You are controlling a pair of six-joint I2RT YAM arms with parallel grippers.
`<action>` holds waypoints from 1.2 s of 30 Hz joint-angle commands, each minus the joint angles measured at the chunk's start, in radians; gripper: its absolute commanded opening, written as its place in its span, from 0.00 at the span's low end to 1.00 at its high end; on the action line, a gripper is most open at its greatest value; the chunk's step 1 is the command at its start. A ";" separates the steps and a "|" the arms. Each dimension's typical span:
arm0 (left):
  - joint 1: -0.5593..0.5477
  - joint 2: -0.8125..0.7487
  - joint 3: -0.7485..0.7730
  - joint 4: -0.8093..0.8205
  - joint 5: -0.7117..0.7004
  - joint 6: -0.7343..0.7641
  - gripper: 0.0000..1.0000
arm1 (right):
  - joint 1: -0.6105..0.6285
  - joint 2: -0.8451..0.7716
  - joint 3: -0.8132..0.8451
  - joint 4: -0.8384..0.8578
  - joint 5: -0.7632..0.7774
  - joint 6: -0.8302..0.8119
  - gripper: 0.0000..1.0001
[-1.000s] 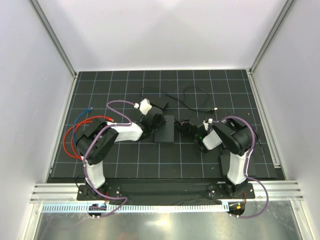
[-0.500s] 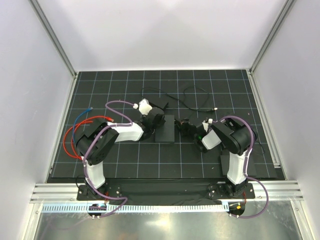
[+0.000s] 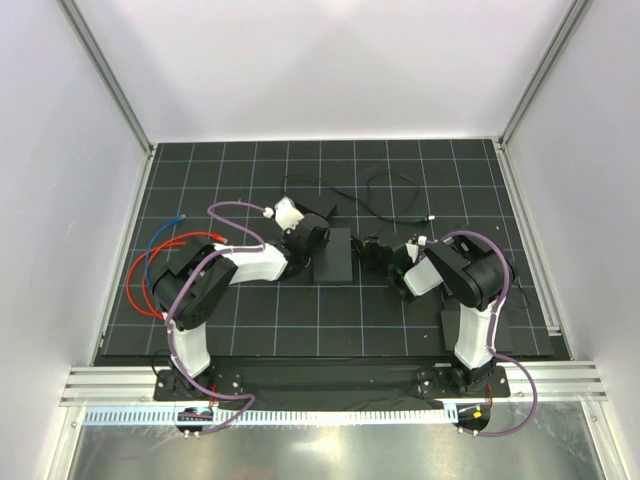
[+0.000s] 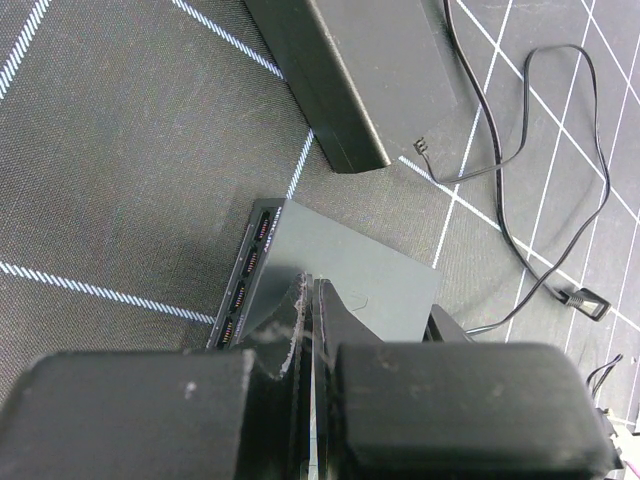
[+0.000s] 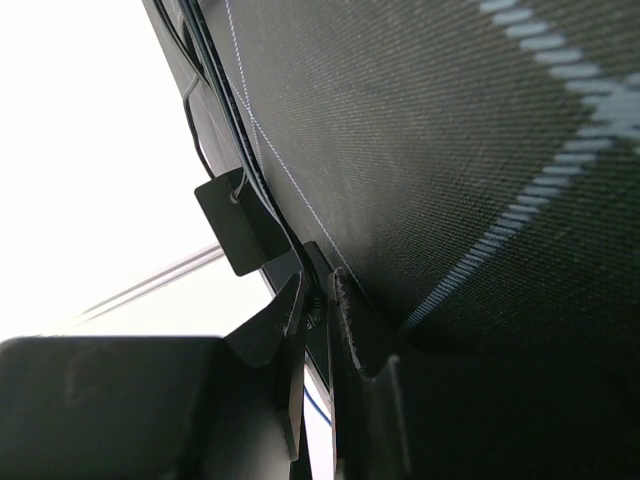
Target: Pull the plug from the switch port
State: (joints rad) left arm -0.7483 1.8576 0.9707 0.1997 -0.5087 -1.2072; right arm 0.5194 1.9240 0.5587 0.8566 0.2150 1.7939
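Observation:
The switch (image 3: 335, 258) is a flat black box mid-table. In the left wrist view (image 4: 350, 265) a row of sockets runs along its left edge. My left gripper (image 3: 312, 240) is shut, and its tips (image 4: 312, 290) rest on the switch's top near the socket edge. My right gripper (image 3: 372, 252) is at the switch's right side. In the right wrist view it (image 5: 320, 290) is shut on a small black plug (image 5: 322, 303). Whether the plug sits in a port is hidden.
A black power brick (image 4: 350, 70) lies just beyond the switch. Its thin cord (image 4: 500, 180) loops right to a loose connector (image 4: 590, 300). Red cables (image 3: 150, 265) lie at the left. A flat black plate (image 3: 503, 330) lies by the right arm's base.
The switch and my left gripper have shifted slightly right and away from the bases. The right gripper has barely moved.

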 commanded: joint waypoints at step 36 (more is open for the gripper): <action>-0.111 0.302 0.709 -0.640 -0.008 0.784 0.55 | -0.082 0.036 0.038 -0.272 -0.112 -0.280 0.01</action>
State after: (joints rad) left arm -0.8513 2.1441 1.6218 -0.3691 -0.4576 -0.4362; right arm 0.4366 1.9240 0.6147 0.7940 0.0788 1.6028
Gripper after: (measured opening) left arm 0.548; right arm 0.179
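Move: The switch lies right under the left hand's shut fingertips, its middle about 2 cm back, 1 cm to the right and 2 cm lower; the tips are above its far left part. The plug in the right fingers, at the switch's right side, is roughly 6 cm to the left hand's right, level with it and 3 cm lower. The black adapter stands some 7 cm ahead and 2 cm left of the left hand, 3 cm down. From the right hand, the switch's middle is about 5 cm left and 3 cm back, at much the same height. Swinging about 7 cm to the right across the switch's top, barely higher, the left hand goes towards the plug side, turning some 35 degrees clockwise and rolling its left side up by about 40 while its shut fingers open to roughly half. The right fingers keep their hold on the plug and ease about 1 cm forward and slightly right, turning a little counter-clockwise. ##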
